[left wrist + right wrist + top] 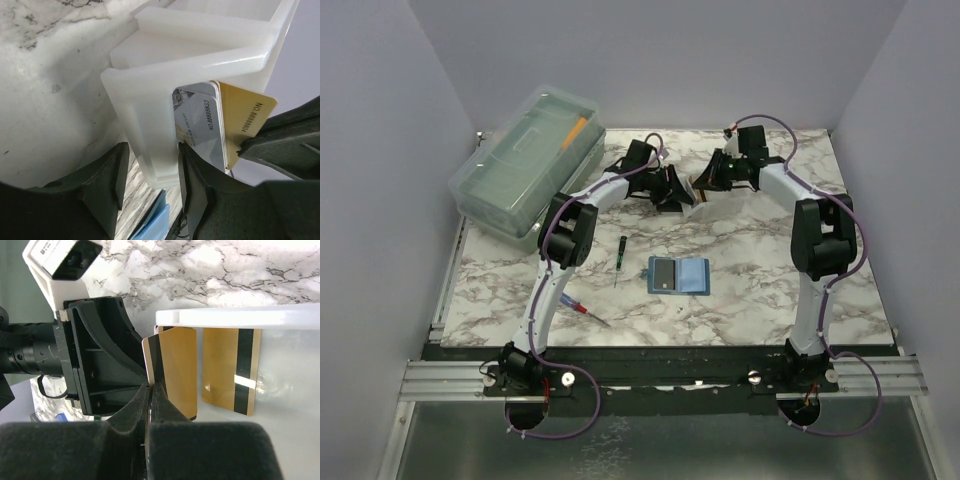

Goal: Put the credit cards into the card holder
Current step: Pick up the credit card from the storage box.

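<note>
The teal-blue card holder [678, 275] lies open mid-table, a dark rectangle on its left half; its edge shows below the jaws [155, 222]. Both arms meet at the back over a small translucent white tray [698, 190]. My right gripper [155, 390] is shut on the edge of a gold credit card [175, 367] with a dark stripe, standing at the tray's rim [250, 317]. A second gold striped card [232, 370] lies inside. My left gripper [150, 185] straddles the tray wall [150, 125], open, with a slight gap at the left finger. A white card [197, 125] and the gold card [247, 115] stick out.
A big clear lidded box [525, 165] stands at the back left. A black screwdriver [619, 258] and a red-handled tool [582, 311] lie left of the card holder. Grey walls close in the table on three sides.
</note>
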You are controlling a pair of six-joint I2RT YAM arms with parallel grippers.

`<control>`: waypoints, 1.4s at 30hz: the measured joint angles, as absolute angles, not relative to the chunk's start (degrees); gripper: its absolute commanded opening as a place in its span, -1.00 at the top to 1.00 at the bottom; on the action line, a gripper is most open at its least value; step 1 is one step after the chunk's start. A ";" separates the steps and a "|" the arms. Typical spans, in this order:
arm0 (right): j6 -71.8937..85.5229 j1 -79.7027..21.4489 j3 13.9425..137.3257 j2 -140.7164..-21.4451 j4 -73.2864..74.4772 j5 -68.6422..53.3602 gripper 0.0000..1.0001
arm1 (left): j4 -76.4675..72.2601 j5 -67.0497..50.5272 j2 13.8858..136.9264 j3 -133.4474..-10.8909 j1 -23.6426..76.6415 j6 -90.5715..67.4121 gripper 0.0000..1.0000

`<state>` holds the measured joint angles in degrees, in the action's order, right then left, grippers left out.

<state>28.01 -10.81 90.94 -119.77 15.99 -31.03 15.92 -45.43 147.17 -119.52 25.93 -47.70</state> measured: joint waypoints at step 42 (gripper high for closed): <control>27.38 -12.05 84.99 -106.00 17.04 -36.23 1.00 | 13.56 -44.71 109.16 -83.46 21.56 -43.55 -0.46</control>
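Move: The right hand already pinches a gold credit card in the storage box. The blue card holder lies about 20 cm back towards the base from it, some 7 cm left and 8 cm below. The storage box's middle is roughly 3 cm back, 5 cm right and 7 cm below; the green screwdriver is about 15 cm back and 20 cm left. From the left hand, whose fingers straddle the box's left end wall, the holder lies 18 cm back, 5 cm left. Keeping its shut pinch on the gold card, the right hand eases it up a couple of centimetres and pauses, then draws it on upward and back towards the holder, about 8 cm up and 5 cm back in all. The left fingers come free of the box's end wall, opening further; that hand backs off slowly, then faster, some 12 cm up, 8 cm back and 8 cm left. ##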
